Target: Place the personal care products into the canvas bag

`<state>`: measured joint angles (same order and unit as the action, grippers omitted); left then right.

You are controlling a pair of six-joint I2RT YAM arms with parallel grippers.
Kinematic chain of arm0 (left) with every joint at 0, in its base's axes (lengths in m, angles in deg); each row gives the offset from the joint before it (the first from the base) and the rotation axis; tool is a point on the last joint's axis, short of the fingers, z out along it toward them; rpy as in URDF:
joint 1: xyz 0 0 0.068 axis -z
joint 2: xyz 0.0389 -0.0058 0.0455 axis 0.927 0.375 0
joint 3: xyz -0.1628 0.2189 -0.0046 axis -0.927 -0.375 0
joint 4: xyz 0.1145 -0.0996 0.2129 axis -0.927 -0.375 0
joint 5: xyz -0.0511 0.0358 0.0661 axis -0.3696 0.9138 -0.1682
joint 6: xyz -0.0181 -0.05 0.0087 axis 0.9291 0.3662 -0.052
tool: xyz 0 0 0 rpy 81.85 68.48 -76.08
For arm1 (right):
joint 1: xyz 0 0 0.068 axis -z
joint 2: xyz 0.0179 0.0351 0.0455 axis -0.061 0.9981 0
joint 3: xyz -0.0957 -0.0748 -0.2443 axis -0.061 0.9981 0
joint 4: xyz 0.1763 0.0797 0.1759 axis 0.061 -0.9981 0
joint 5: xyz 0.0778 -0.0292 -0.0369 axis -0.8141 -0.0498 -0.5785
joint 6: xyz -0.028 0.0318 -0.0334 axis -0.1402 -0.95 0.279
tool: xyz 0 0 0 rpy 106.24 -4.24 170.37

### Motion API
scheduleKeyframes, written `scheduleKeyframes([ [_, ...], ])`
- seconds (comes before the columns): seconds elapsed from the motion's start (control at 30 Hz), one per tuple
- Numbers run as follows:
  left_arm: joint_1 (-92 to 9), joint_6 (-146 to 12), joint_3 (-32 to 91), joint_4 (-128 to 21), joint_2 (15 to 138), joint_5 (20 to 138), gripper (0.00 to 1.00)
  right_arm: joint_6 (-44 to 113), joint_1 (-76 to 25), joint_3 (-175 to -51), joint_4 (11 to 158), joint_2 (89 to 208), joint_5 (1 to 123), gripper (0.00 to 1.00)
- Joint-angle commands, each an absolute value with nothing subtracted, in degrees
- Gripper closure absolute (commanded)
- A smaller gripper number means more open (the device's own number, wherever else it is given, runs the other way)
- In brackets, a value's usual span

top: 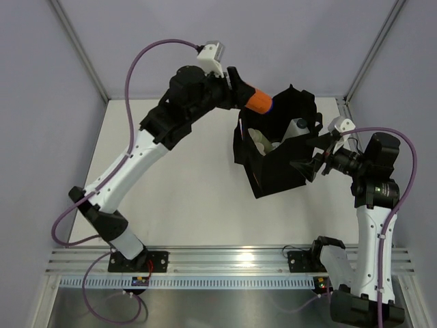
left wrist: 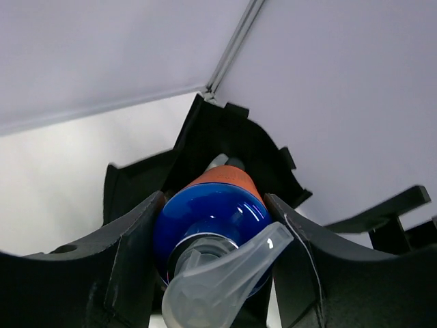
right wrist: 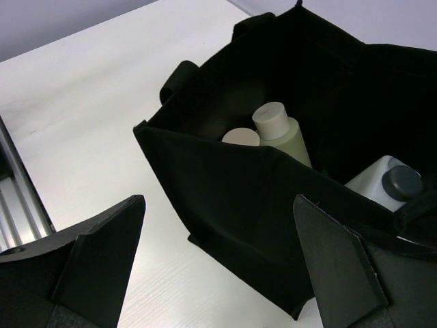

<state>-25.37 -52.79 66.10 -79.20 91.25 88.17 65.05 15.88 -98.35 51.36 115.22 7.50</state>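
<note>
My left gripper [top: 244, 97] is shut on an orange bottle [top: 257, 102] with a blue shoulder and holds it in the air at the far-left rim of the black canvas bag [top: 273, 167]. In the left wrist view the bottle [left wrist: 208, 215] fills the gap between the fingers, its clear pump head toward the camera, and the bag [left wrist: 225, 137] is behind it. My right gripper [top: 311, 154] stands open at the bag's right side and holds nothing. Inside the bag [right wrist: 239, 198] stand an olive-green bottle [right wrist: 288, 142], a beige bottle [right wrist: 240, 138] and a white bottle with a black cap [right wrist: 390, 183].
The white tabletop [top: 184, 198] spreads to the left of and in front of the bag. Grey enclosure walls with metal corner posts [top: 82, 51] close in the back and sides. An aluminium rail [top: 225, 258] with both arm bases runs along the near edge.
</note>
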Motion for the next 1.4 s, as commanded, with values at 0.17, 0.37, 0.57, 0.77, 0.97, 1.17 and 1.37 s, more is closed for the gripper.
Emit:
scheduleKeyframes([
  [0.17, -22.28, -57.10, 79.18, -74.08, 104.60, 85.65, 1.00, 63.25, 18.44, -98.01, 55.48, 113.95, 9.79, 0.01],
  [0.37, -20.87, -62.99, 82.17, -77.50, 111.99, 89.17, 1.00, 62.64, 20.20, -97.92, 55.83, 113.95, 9.27, 0.00],
  [0.57, -18.41, -73.70, 83.93, -82.51, 118.04, 95.12, 1.00, 62.20, 20.73, -97.74, 56.18, 114.56, 8.92, 0.01],
  [0.77, -14.72, -83.47, 84.99, -84.36, 122.63, 101.04, 0.91, 62.11, 20.73, -97.57, 56.27, 115.27, 8.48, 0.01],
  [0.97, -14.45, -83.39, 86.92, -83.40, 126.15, 98.93, 0.73, 62.20, 20.73, -97.48, 56.27, 115.53, 8.74, 0.01],
  [1.17, -14.54, -80.23, 87.54, -80.59, 125.27, 97.43, 0.21, 62.46, 20.73, -97.57, 55.92, 115.79, 8.83, 0.00],
  [1.37, -14.54, -80.05, 88.50, -78.13, 120.36, 97.43, 0.01, 62.29, 21.16, -97.65, 55.83, 115.88, 8.21, 0.01],
])
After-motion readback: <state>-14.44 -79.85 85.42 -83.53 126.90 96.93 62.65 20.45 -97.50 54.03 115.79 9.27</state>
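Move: Ahead and to the right, well below the left hand holding the orange-and-blue spray bottle, stands the open canvas bag. Its middle is about 3 cm farther out, 14 cm right and 30 cm down. Inside, the green bottle leans about 9 cm right of the hand and level with it in reach; the white bottle is some 20 cm right and 5 cm ahead, both nearly 30 cm down. From the right hand the bag lies roughly 8 cm ahead, 9 cm left and 19 cm lower. Sinking about 25 cm and swinging some 14 cm right and a little forward, the left hand carries the spray bottle down into the bag's mouth, its fingers tipping about 40 degrees downward on the way. Low in the bag they open wide, let go, and back up about 5 cm. The empty, open right hand edges 2 to 3 cm to its right. ##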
